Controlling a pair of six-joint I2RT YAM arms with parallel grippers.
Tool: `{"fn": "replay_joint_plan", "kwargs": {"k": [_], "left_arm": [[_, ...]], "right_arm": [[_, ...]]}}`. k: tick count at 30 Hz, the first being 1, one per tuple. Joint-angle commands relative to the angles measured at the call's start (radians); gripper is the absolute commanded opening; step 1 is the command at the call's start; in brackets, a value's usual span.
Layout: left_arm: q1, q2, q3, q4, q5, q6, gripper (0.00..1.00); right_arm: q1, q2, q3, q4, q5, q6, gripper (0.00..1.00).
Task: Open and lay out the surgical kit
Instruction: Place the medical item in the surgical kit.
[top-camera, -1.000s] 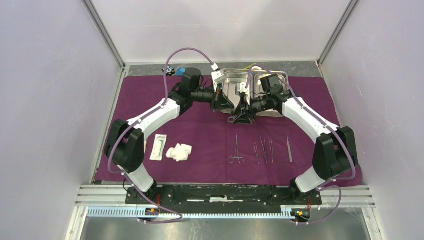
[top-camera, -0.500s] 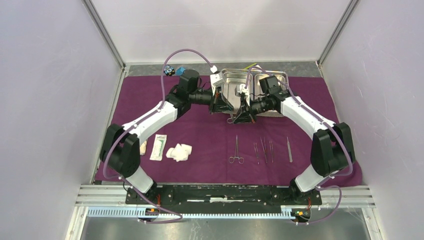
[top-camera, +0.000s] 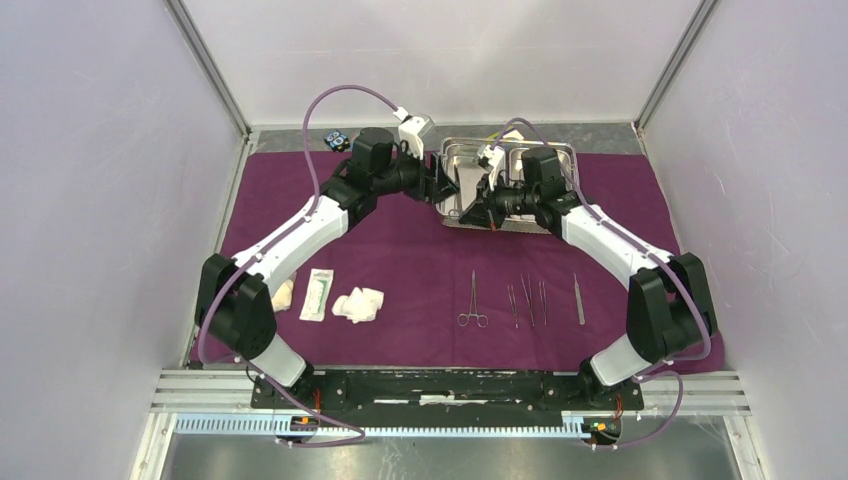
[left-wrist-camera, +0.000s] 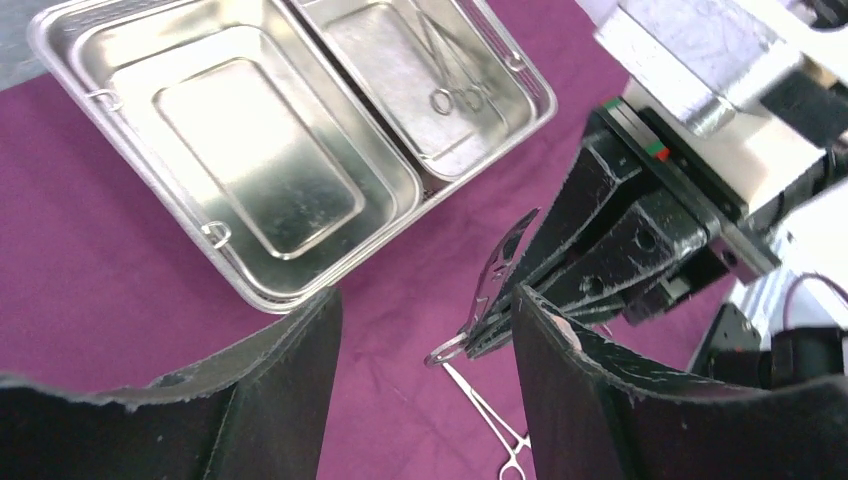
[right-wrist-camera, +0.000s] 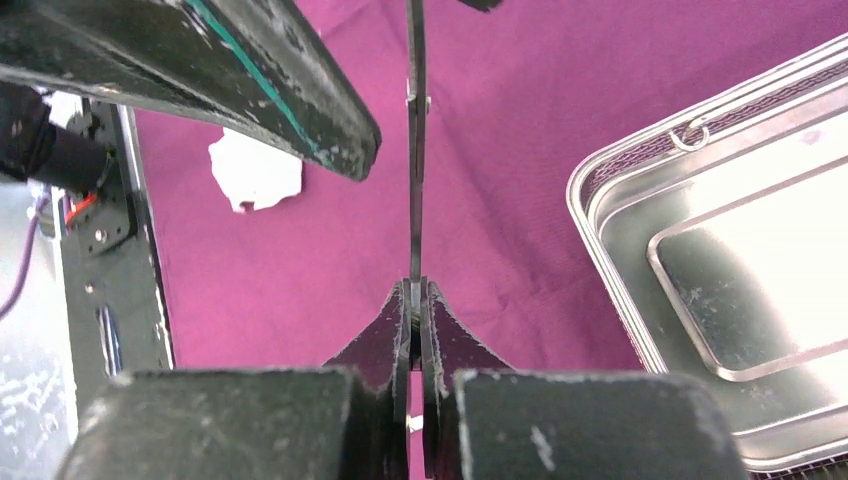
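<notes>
The dark-purple cloth wrap (top-camera: 400, 255) lies spread flat with the steel tray (top-camera: 562, 150) at its back. In the left wrist view the tray (left-wrist-camera: 150, 205) shows two compartments. My right gripper (top-camera: 478, 208) is shut on a slim steel clamp (left-wrist-camera: 503, 262), held above the cloth in front of the tray; in the right wrist view the clamp (right-wrist-camera: 415, 150) runs edge-on out of the gripper (right-wrist-camera: 415, 300). My left gripper (left-wrist-camera: 425, 320) stands open just left of it, holding nothing. Laid out nearer are a clamp (top-camera: 472, 300), slim tools (top-camera: 527, 300), tweezers (top-camera: 578, 298), the packet (top-camera: 318, 294) and gauze (top-camera: 358, 304).
Small blue and black blocks (top-camera: 340, 140) sit off the cloth at the back left. Another gauze wad (top-camera: 284, 294) lies by the left arm's elbow. White walls and a metal frame close in the sides and back.
My left gripper has opened, let go of the clamp and drawn back to the left. My right gripper closed on the clamp and shifted with it toward the tray.
</notes>
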Motion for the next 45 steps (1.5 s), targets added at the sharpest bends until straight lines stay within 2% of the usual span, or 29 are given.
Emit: {"fn": "replay_joint_plan", "kwargs": {"k": [1, 13, 30, 45], "left_arm": [[-0.035, -0.019, 0.095, -0.076, -0.205, -0.122, 0.69], [-0.131, 0.081, 0.220, -0.179, -0.448, -0.093, 0.60], [-0.146, 0.102, 0.212, -0.162, -0.406, -0.102, 0.32], [-0.147, 0.098, 0.189, -0.122, -0.434, -0.055, 0.33]], "right_arm": [[0.027, -0.022, 0.003, 0.130, 0.118, 0.217, 0.00], [0.041, -0.037, -0.004, 0.139, 0.168, 0.281, 0.00], [0.041, -0.025, -0.010, 0.167, 0.166, 0.291, 0.00], [0.040, -0.008, -0.047, 0.231, 0.118, 0.408, 0.00]]}}
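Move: The scissors stand upright in the right hand's fingers, blades up. Their pivot is about 4 cm to the left hand's right, 2 cm back and 2 cm lower; from the right hand it is roughly 5 cm above, 1 cm forward and 2 cm left. From the left hand, the surgical kit tray's middle lies some 12 cm right, 6 cm forward and 18 cm down, and the laid-out clamp about 17 cm back, 5 cm right and 20 cm down. The open left hand works its way onto the scissors, going about 2 cm forward and 2 cm right, rising 2 cm and then sinking 3 cm while it turns some 15 degrees counter-clockwise, then stays there, fingers narrowing to about half their starting gap around the shanks near the pivot. The right hand keeps its grip at the handle end and brings the scissors to meet it, easing 1 to 2 cm forward and left and turning clockwise by a dozen degrees or so. ##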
